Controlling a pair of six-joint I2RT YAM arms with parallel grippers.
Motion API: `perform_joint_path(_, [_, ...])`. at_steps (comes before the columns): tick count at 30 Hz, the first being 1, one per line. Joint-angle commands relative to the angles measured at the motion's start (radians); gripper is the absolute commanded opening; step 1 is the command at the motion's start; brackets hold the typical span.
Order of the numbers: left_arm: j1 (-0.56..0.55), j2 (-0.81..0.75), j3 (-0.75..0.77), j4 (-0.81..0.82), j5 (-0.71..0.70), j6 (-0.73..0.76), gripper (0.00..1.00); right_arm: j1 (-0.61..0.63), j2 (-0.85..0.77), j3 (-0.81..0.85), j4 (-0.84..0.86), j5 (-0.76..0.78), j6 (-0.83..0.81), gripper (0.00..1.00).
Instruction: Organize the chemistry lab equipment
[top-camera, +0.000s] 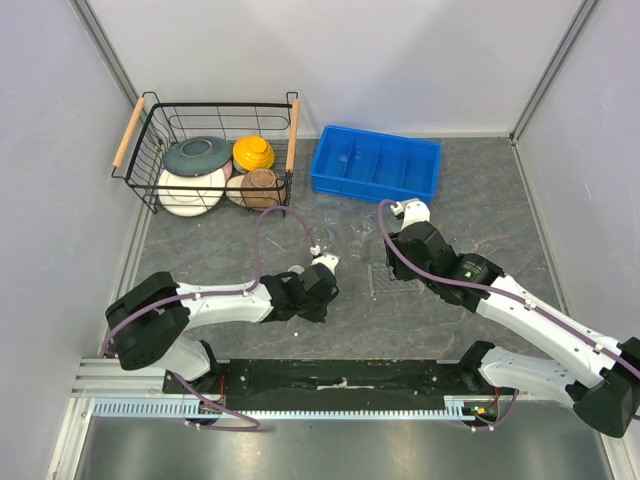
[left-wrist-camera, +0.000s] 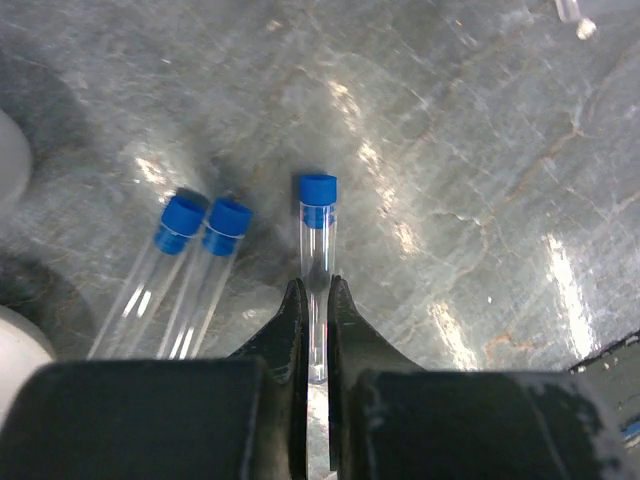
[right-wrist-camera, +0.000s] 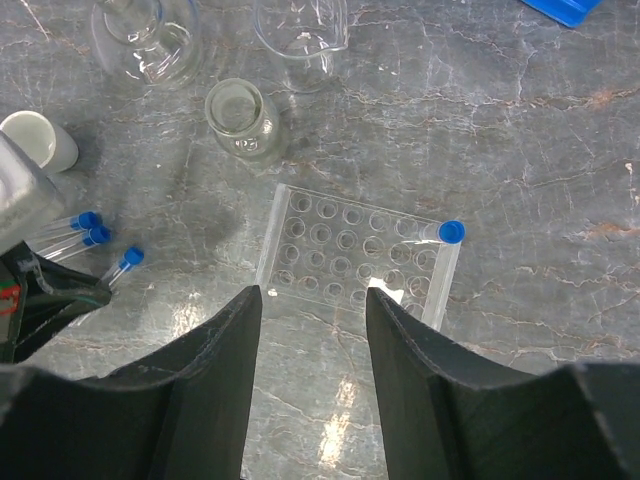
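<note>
A clear test tube with a blue cap (left-wrist-camera: 318, 235) lies on the grey stone-patterned table, and my left gripper (left-wrist-camera: 318, 292) is shut on its lower half. Two more blue-capped tubes (left-wrist-camera: 205, 250) lie side by side just left of it. My right gripper (right-wrist-camera: 310, 300) hangs open above the near edge of a clear gridded rack (right-wrist-camera: 345, 255) with nothing between its fingers. One blue-capped tube (right-wrist-camera: 448, 236) stands in the rack's far right corner. Beyond the rack stand a small conical flask (right-wrist-camera: 240, 118), a round flask (right-wrist-camera: 148, 42) and a beaker (right-wrist-camera: 302, 28).
A wire basket (top-camera: 150, 182) with coloured bowls and plates sits at the back left. A blue divided tray (top-camera: 375, 165) stands at the back centre. A white cup-like piece (right-wrist-camera: 42, 142) rests left of the flasks, near the left arm.
</note>
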Motion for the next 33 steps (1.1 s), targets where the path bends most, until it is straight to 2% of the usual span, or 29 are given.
perform_joint_path(1, [-0.064, 0.020, 0.024, -0.106, -0.013, -0.029, 0.02, 0.005, -0.026, 0.029, -0.018, -0.022, -0.010, 0.53])
perform_joint_path(5, [-0.141, -0.069, 0.105, -0.180, 0.013, -0.003, 0.02, 0.003, -0.064, 0.058, -0.052, -0.103, -0.016, 0.53])
perform_joint_path(8, [-0.144, -0.160, 0.091, -0.139, 0.116, 0.043, 0.02, 0.005, -0.107, 0.064, -0.069, -0.198, -0.024, 0.53])
perform_joint_path(10, [-0.144, -0.203, 0.064, -0.090, 0.195, 0.076, 0.02, 0.005, -0.156, 0.049, -0.063, -0.257, -0.028, 0.54])
perform_joint_path(15, [-0.142, -0.286, 0.016, 0.036, 0.404, 0.131, 0.02, 0.005, -0.226, 0.034, -0.032, -0.513, -0.022, 0.55])
perform_joint_path(22, [-0.118, -0.324, -0.045, 0.205, 0.582, 0.157, 0.02, 0.005, -0.279, 0.014, 0.002, -0.773, 0.002, 0.57])
perform_joint_path(23, [-0.113, -0.329, -0.053, 0.267, 0.604, 0.160, 0.02, 0.005, -0.284, 0.009, 0.005, -0.798, 0.002, 0.57])
perform_joint_path(33, [-0.027, -0.444, -0.168, 0.531, 0.847, 0.134, 0.02, 0.005, -0.344, -0.042, 0.055, -0.959, 0.057, 0.58])
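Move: The blue-capped tube is already pinched in the left fingers at table level; from the right hand the tube lies about 19 cm left, 7 cm back and 15 cm below. So the right gripper, where it is taken, is some 19 cm right, 7 cm forward and 15 cm above the left hand. Two other tubes lie about 3 cm forward and 5 cm left of the left hand, the white cup 10 cm forward and 5 cm left. The rack sits 16 cm beneath the right hand, 2 cm left and 1 cm forward. The tube, kept in the left fingers, is drawn back over the table, then carried up and rightward towards the right gripper, some 19 cm in all, while the left wrist swings round to point right. The right hand, fingers still open, comes back about 15 cm, rising and going left to meet it, its wrist turning counter-clockwise until its fingers face left at the cap; no grip yet. ##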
